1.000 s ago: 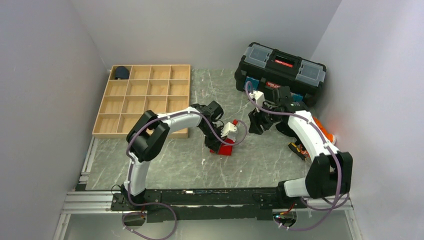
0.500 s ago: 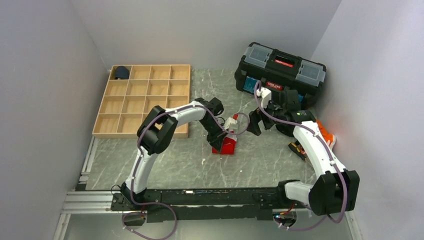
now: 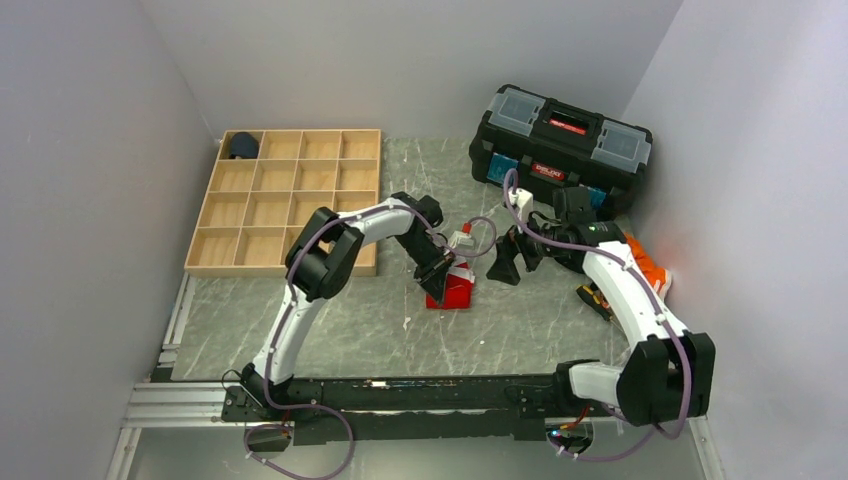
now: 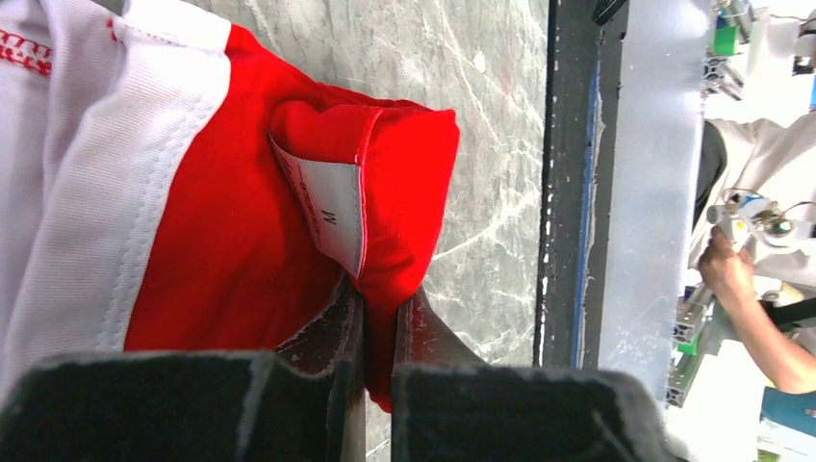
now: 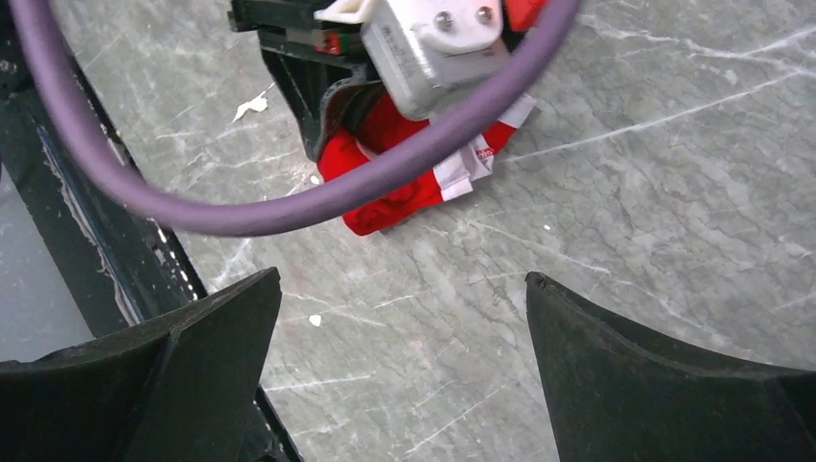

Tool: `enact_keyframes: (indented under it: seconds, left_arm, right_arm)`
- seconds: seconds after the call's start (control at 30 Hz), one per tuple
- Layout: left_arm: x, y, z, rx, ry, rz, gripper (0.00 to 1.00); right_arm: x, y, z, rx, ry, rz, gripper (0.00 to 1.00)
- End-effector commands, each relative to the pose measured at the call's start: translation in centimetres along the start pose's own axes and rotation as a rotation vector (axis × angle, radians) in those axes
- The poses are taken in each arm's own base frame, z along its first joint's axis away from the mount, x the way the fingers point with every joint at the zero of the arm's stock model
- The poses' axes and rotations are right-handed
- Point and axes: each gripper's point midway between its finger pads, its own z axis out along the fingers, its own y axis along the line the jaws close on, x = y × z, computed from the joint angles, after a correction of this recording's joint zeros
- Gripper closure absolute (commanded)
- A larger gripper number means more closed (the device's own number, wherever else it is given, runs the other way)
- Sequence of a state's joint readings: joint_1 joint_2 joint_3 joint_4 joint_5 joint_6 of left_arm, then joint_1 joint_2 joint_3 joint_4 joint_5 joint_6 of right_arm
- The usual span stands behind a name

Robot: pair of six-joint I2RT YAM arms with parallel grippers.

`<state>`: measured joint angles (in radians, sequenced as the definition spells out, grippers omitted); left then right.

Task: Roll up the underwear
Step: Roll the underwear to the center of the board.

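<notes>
The underwear [image 3: 458, 291] is a bright red, partly folded piece with white trim, lying on the marble table near its middle. My left gripper [image 3: 440, 278] is shut on a red fold of it. The left wrist view shows the underwear [image 4: 241, 212] with its white label, the cloth pinched between the jaws of the left gripper [image 4: 377, 313]. My right gripper [image 3: 506, 266] hangs wide open just right of the garment, with nothing between its fingers. In the right wrist view the underwear [image 5: 409, 197] lies beyond the right gripper [image 5: 404, 284], under the left gripper's body [image 5: 318, 87].
A wooden compartment tray [image 3: 285, 205] stands at the back left with a dark navy bundle [image 3: 242, 147] in its far corner cell. A black toolbox [image 3: 560, 135] sits at the back right. An orange cloth [image 3: 647, 262] lies by the right wall. A metal rail [image 3: 400, 390] runs along the near edge.
My right gripper has opened wide and shifted a little sideways. The left arm's elbow swung right while its gripper stayed shut on the red cloth.
</notes>
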<state>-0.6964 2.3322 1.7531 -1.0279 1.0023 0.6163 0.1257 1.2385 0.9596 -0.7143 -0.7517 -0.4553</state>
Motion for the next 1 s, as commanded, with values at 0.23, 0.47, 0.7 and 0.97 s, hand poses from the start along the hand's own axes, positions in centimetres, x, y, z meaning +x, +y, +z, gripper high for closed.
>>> enact_keyframes:
  seconds: [0.23, 0.47, 0.7, 0.97]
  left_arm:
    - [1.5, 1.9, 0.9, 0.102, 0.009, -0.150, 1.00]
    - [1.8, 2.1, 1.4, 0.171, -0.012, -0.251, 1.00]
    - [1.8, 2.5, 1.8, 0.181, -0.004, -0.311, 1.00]
    - [1.6, 2.5, 1.8, 0.184, -0.005, -0.330, 1.00]
  right_arm:
    - [1.6, 3.1, 2.7, 0.089, 0.102, -0.386, 0.07]
    - [3.7, 3.9, 6.2, 0.123, 0.206, -0.578, 0.12]
    - [5.2, 4.2, 9.3, 0.159, 0.313, -0.767, 0.21]
    - [6.3, 3.2, 10.9, 0.217, 0.394, -0.892, 0.27]
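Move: The underwear's near-left edge is already pinched in my left hand; its middle lies about 3 cm ahead, 4 cm to the right and slightly below. From my right hand, wide open, the underwear is some 12 cm left, 2 cm back and 13 cm lower. The toolbox's middle stands about 27 cm ahead and 10 cm right of that hand. The wooden tray's middle lies about 20 cm ahead and 32 cm left of my left hand, roughly level. I keep my left pinch almost in place and roll that wrist some 25 degrees, swinging its fingertips back and up so the held edge turns forward. Meanwhile my right hand comes back about 5 cm and left, then sinks some 10 cm beside the underwear's near-right corner, turning its fingers steeply down and partly narrowing their gap, one tip coming close to the cloth's right edge. ##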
